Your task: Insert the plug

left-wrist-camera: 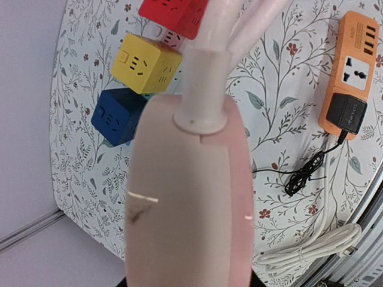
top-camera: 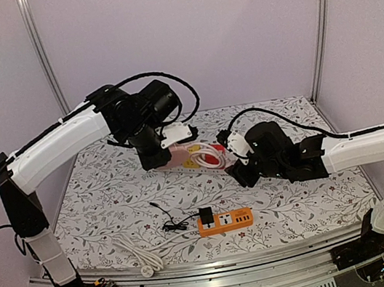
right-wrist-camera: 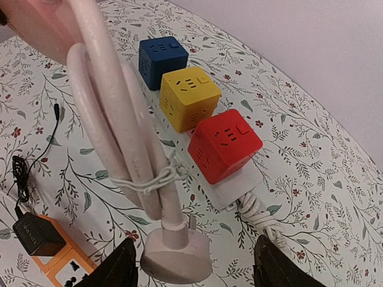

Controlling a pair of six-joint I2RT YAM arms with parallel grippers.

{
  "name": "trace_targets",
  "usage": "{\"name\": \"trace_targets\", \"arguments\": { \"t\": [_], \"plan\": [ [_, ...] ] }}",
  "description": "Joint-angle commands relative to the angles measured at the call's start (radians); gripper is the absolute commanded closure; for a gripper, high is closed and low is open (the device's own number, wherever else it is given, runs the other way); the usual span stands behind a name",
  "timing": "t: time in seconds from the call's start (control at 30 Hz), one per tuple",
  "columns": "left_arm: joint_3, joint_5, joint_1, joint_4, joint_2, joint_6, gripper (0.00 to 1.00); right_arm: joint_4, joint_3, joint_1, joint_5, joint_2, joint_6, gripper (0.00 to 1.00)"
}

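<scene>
My left gripper [top-camera: 159, 156] is shut on a pink power strip [left-wrist-camera: 185, 197] and holds it above the table; the strip's body hides the fingers in the left wrist view. Its thick pink cord [right-wrist-camera: 114, 119], bundled with a white tie, hangs down to a round pink plug [right-wrist-camera: 176, 254]. The plug hangs between the wide-apart fingers [right-wrist-camera: 122, 266] of my open right gripper [right-wrist-camera: 194, 269], touching neither. Below lies a white strip [right-wrist-camera: 239, 185] carrying blue [right-wrist-camera: 163, 58], yellow [right-wrist-camera: 188, 95] and red [right-wrist-camera: 224, 143] socket cubes.
An orange power strip [top-camera: 224, 221] with a black adapter [top-camera: 206, 215] plugged in and a thin black lead lies near the front. A coiled white cable [top-camera: 133, 253] lies at the front left. The cube strip's white cord [right-wrist-camera: 263, 218] trails near my right finger.
</scene>
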Motion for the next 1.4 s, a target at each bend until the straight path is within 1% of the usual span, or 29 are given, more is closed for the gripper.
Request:
{"name": "trace_targets", "arguments": {
  "t": [0.0,0.2,0.23,0.37,0.43,0.5,0.53,0.57,0.67,0.7,0.73,0.8,0.87,0.97,1.1,1.17,1.2,1.23,1.33,1.37],
  "plan": [
    [0.003,0.013,0.010,0.050,-0.050,0.005,1.00,0.010,0.001,-0.012,0.019,0.029,0.003,0.36],
    [0.001,0.022,0.010,0.049,-0.050,0.008,1.00,0.009,0.015,-0.018,0.023,0.035,0.012,0.45],
    [0.001,0.023,0.010,0.050,-0.050,0.008,1.00,0.010,0.016,-0.018,0.022,0.034,0.008,0.48],
    [-0.001,0.024,0.010,0.050,-0.053,0.010,1.00,0.006,0.024,-0.019,0.013,0.029,0.003,0.70],
    [-0.003,0.022,0.010,0.051,-0.052,0.011,1.00,-0.008,0.034,-0.019,-0.006,0.029,0.006,0.79],
    [-0.019,0.006,0.011,0.073,-0.057,0.024,1.00,-0.057,0.064,-0.020,-0.035,0.031,0.022,0.89],
    [-0.036,-0.004,0.014,0.094,-0.059,0.036,1.00,-0.104,0.092,-0.020,-0.049,0.033,0.059,0.97],
    [-0.055,-0.015,0.018,0.126,-0.063,0.052,1.00,-0.160,0.128,-0.020,-0.057,0.040,0.112,1.00],
    [-0.145,-0.080,0.041,0.273,-0.070,0.125,1.00,-0.414,0.273,-0.022,-0.086,0.092,0.252,1.00],
    [-0.179,-0.110,0.054,0.332,-0.067,0.153,1.00,-0.505,0.321,-0.024,-0.107,0.112,0.334,1.00],
    [-0.212,-0.131,0.068,0.398,-0.061,0.180,1.00,-0.600,0.374,-0.023,-0.136,0.145,0.380,1.00],
    [-0.277,-0.163,0.099,0.543,-0.046,0.230,0.97,-0.692,0.415,-0.023,-0.219,0.186,0.512,1.00],
    [-0.357,-0.191,0.113,0.633,-0.033,0.262,0.95,-0.763,0.437,-0.021,-0.297,0.227,0.615,1.00],
    [-0.437,-0.176,0.106,0.662,-0.045,0.257,0.92,-0.811,0.451,0.019,-0.366,0.269,0.733,1.00],
    [-0.527,-0.094,0.089,0.631,-0.120,0.214,0.84,-0.859,0.518,0.067,-0.391,0.329,0.777,1.00],
    [-0.568,-0.055,0.087,0.620,-0.142,0.194,0.79,-0.866,0.536,0.071,-0.399,0.365,0.778,1.00],
    [-0.593,-0.040,0.087,0.625,-0.149,0.190,0.75,-0.867,0.545,0.070,-0.405,0.388,0.779,1.00],
    [-0.615,-0.031,0.087,0.631,-0.152,0.188,0.69,-0.870,0.552,0.071,-0.411,0.403,0.777,1.00],
    [-0.656,-0.012,0.087,0.636,-0.149,0.175,0.43,-0.893,0.568,0.071,-0.424,0.451,0.782,1.00],
    [-0.664,-0.007,0.087,0.634,-0.154,0.167,0.35,-0.898,0.569,0.071,-0.428,0.461,0.786,1.00]
  ]
}}
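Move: The plug hangs almost between the open right fingers, about 1 cm left and 1 cm below. The orange strip it is taken to lies some 8 cm back, 4 cm left and 14 cm down; the red cube is about 10 cm ahead, 6 cm left and 12 cm lower. The left hand holds the pink disc over bare table, a spot about 2 cm ahead, 4 cm left and 20 cm down; the blue cube is roughly 14 cm ahead, 3 cm left, the yellow one 12 cm ahead, 4 cm right, both some 17 cm lower. The plug is pinched by the closing right fingers, the hand nearly still, then carried about 9 cm back and 8 cm down, drifting left, to above the orange strip while the wrist tips down some 50 degrees. The pink disc goes with the left hand, first forward, then mainly down and partly back, leftward too, ending 11 cm lower, where the fingers open and let go. ##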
